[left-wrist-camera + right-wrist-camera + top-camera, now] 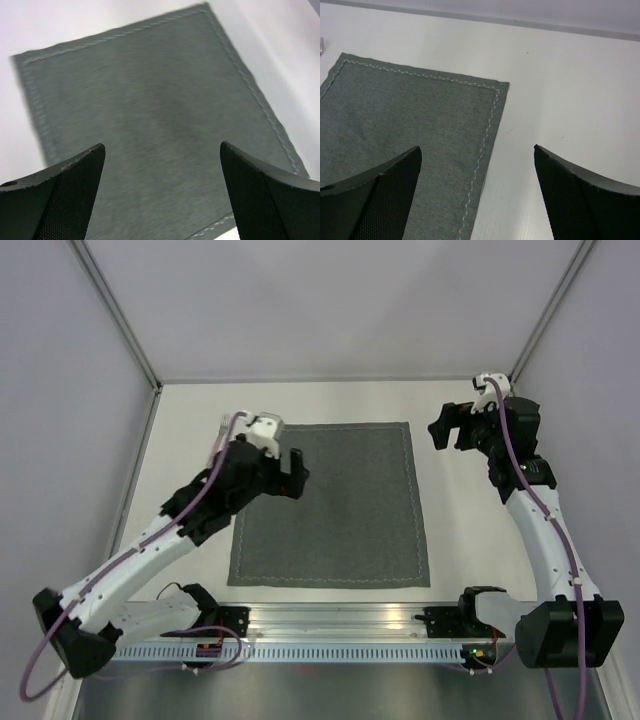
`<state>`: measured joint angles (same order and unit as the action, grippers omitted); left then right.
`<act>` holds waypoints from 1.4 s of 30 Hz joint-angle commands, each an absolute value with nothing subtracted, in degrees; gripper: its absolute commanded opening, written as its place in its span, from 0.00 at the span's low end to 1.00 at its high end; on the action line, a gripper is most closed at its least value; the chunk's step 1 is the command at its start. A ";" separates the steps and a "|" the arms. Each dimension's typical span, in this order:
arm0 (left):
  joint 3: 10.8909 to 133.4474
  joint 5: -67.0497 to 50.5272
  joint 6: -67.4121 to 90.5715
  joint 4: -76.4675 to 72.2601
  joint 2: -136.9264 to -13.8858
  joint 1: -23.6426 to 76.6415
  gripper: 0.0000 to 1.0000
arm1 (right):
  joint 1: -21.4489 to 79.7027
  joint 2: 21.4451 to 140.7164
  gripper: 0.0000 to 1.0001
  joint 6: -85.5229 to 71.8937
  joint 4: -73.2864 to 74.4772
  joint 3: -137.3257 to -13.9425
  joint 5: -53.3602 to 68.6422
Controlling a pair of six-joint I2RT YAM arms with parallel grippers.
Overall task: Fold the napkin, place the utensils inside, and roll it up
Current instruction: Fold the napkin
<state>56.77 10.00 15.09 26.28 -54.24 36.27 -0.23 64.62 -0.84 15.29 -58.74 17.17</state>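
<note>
The napkin (330, 505) is a dark grey cloth lying flat and unfolded in the middle of the table, with a pale stitched line along its edges. My left gripper (290, 472) hovers open over its far left part; the left wrist view shows only cloth (160, 100) between the fingers of that gripper (162, 145). My right gripper (452, 425) is open just off the far right corner. In the right wrist view its fingertips (478, 147) straddle the napkin's stitched edge (485, 140). A small silvery tip (321, 45) at the frame's left edge may belong to the utensils, which show only partly beside my left arm in the top view.
The table (470, 530) is white, with grey walls on three sides and metal corner posts (115, 310). An aluminium rail (330, 625) carrying both arm bases runs along the near edge.
</note>
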 commanded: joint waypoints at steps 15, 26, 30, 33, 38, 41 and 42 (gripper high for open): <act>60.99 22.41 12.22 -10.78 -94.82 76.63 0.93 | -3.52 74.35 0.98 -6.94 21.71 -80.16 18.37; 63.98 17.40 10.20 -21.00 -107.30 84.37 0.73 | -4.04 73.65 0.98 -6.24 20.30 -77.34 17.58; 65.13 17.14 8.97 -22.15 -110.12 85.08 0.69 | -3.96 73.57 0.98 -6.33 20.13 -76.99 17.75; 66.53 17.05 7.82 -21.54 -111.97 85.52 0.68 | -3.96 73.56 0.98 -6.24 20.13 -76.82 17.93; 69.07 17.66 6.16 -19.95 -114.87 86.13 0.67 | -4.04 73.30 0.98 -6.33 20.04 -76.46 18.19; 70.57 18.72 5.36 -18.81 -116.45 86.31 0.66 | -4.13 73.30 0.98 -6.50 20.04 -76.38 18.63; 70.84 18.98 5.36 -18.63 -116.80 86.40 0.65 | -4.04 73.39 0.98 -6.59 20.04 -76.38 18.72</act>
<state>67.85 17.89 8.38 -17.87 -115.39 85.69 -3.68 74.72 -4.78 20.43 -76.53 18.33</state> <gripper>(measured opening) 0.661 0.979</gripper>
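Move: The napkin's near right corner, where my left hand is going, lies about 37 cm to its right, 20 cm back towards the base and some 25 cm below. The napkin's middle is roughly 11 cm right and only 1 cm ahead of my left hand; its near left corner is about 12 cm left and 21 cm back, all down on the table. From my right hand, that near right corner lies about 30 cm back, 4 cm left and 25 cm below. I swing my left hand some 35 cm to the right across the napkin, sinking about 20 cm and drawing back nearly as far, to the near right corner. I turn it about 45 degrees clockwise, narrow the wide-open fingers to roughly two thirds, and slow as they come close above the corner. Meanwhile my empty right hand clears out up and slightly forward, then settles partway back down. ##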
